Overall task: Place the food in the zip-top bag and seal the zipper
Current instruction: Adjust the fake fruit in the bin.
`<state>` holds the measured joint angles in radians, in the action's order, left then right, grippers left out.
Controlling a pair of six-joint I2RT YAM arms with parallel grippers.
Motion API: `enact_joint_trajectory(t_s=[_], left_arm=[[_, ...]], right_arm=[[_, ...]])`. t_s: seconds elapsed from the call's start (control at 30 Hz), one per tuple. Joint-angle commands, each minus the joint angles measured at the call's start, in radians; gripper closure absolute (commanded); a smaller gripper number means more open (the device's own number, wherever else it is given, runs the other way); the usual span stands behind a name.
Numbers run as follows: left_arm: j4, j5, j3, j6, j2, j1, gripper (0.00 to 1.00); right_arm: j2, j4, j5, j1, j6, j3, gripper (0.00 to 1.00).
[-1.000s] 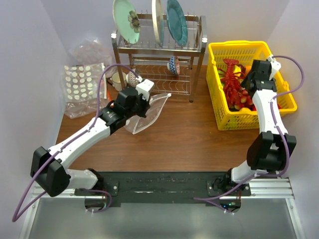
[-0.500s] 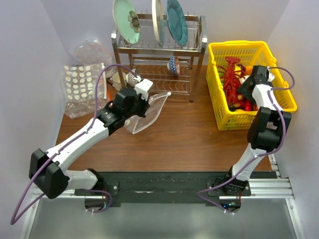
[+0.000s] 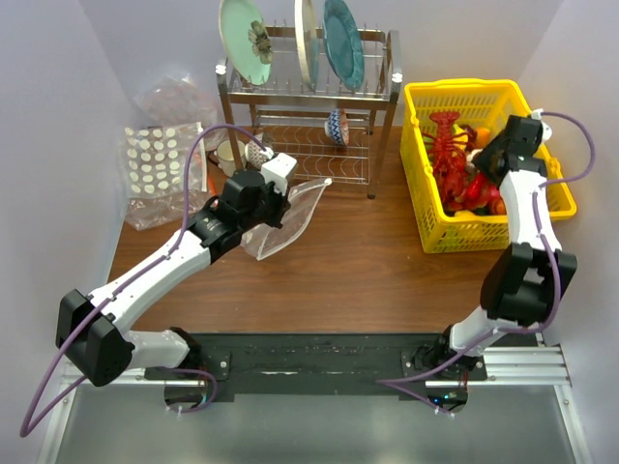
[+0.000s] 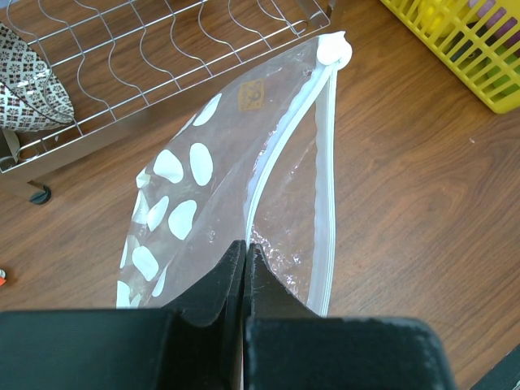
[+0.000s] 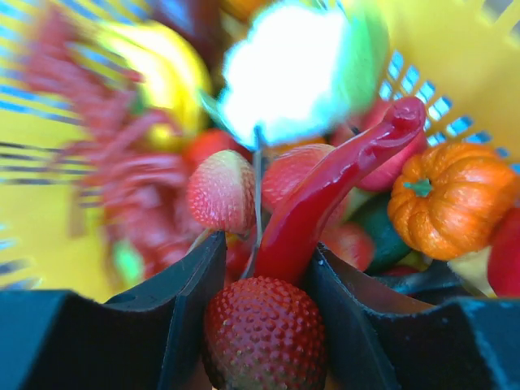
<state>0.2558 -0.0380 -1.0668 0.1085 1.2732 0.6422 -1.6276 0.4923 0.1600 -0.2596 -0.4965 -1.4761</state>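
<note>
The zip-top bag hangs over the table with its mouth gaping toward the basket. White blotches show through one of its walls. My left gripper is shut on the near lip, right at the zipper. The food is heaped in the yellow basket. My right gripper is down among it, shut on a red strawberry that fills the gap between the fingers. A red chili leans against the fingertips, next to an orange pumpkin.
A red lobster also lies in the basket. Behind the bag, a metal dish rack holds plates and bowls. At the far left are a clear pack with white dots, a wrinkly plastic sack and a mug.
My right gripper has shifted within the basket and its jaws have narrowed onto the strawberry. The left arm and the bag have stayed put.
</note>
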Motion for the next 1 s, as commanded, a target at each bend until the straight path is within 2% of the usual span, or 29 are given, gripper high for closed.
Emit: enact_joint_trajectory(t_s=[0.0,0.03,0.27,0.33,0.5,0.53,0.77,0.8,0.9,0.93,0.97], left_arm=[[-0.032,-0.007,0.002,-0.018,-0.018,0.002,1.00],[-0.033,-0.007,0.002,-0.020,-0.017,0.004,1.00],[-0.030,-0.008,0.002,-0.020,-0.017,0.004,1.00],[-0.030,-0.011,0.002,-0.020,-0.015,0.004,1.00],[-0.030,-0.013,0.002,-0.020,-0.017,0.002,1.00],[-0.032,-0.011,0.004,-0.020,-0.015,0.004,1.00],[-0.030,-0.013,0.004,-0.021,-0.015,0.004,1.00],[-0.032,-0.013,0.004,-0.020,-0.014,0.004,1.00],[-0.030,-0.014,0.004,-0.021,-0.014,0.004,1.00],[-0.030,-0.014,0.004,-0.021,-0.014,0.004,1.00],[-0.030,-0.014,0.004,-0.021,-0.012,0.004,1.00]], right_arm=[[0.159,-0.089,-0.037,0.005,0.006,0.008,0.72],[0.175,-0.093,-0.036,0.005,0.006,0.010,0.76],[0.222,-0.078,-0.063,0.005,0.003,-0.015,0.79],[0.233,-0.087,-0.074,0.005,0.000,-0.009,0.84],[0.224,-0.080,-0.125,0.005,-0.005,-0.016,0.91],[0.222,-0.078,-0.141,0.005,-0.008,-0.015,0.95],[0.218,-0.080,-0.155,0.005,-0.010,-0.013,0.96],[0.218,-0.080,-0.157,0.005,-0.010,-0.016,0.94],[0.206,-0.064,-0.177,0.005,-0.005,-0.036,0.68],[0.201,-0.058,-0.180,0.005,0.004,-0.042,0.62],[0.198,-0.049,-0.186,0.005,0.009,-0.047,0.65]])
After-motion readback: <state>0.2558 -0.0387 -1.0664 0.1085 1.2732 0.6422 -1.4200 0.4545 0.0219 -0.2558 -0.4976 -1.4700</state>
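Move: The right hand, over the bin, already has the red pepper and a strawberry pinched. The open bag it is filling for lies some 47 cm to its left, 11 cm back and 8 cm lower. In the bin, about 7 cm below this hand, the lobster is 8 cm left and 3 ahead, the cauliflower 5 ahead and 2 right, the pumpkin 8 right and 3 ahead. From the left hand, the bag's middle is 2 cm ahead, 3 right and 8 below. Quickly up by about 10 cm, the right hand draws the pinched red pepper and strawberry clear of the fruit in the bin, easing back a little while its fingers tip up some 15 degrees. Then, level at that height, it drifts slowly left towards the bag with a slight counter-clockwise turn, grip unchanged. The left hand stays still, keeping its pinch on the bag's zip edge. ##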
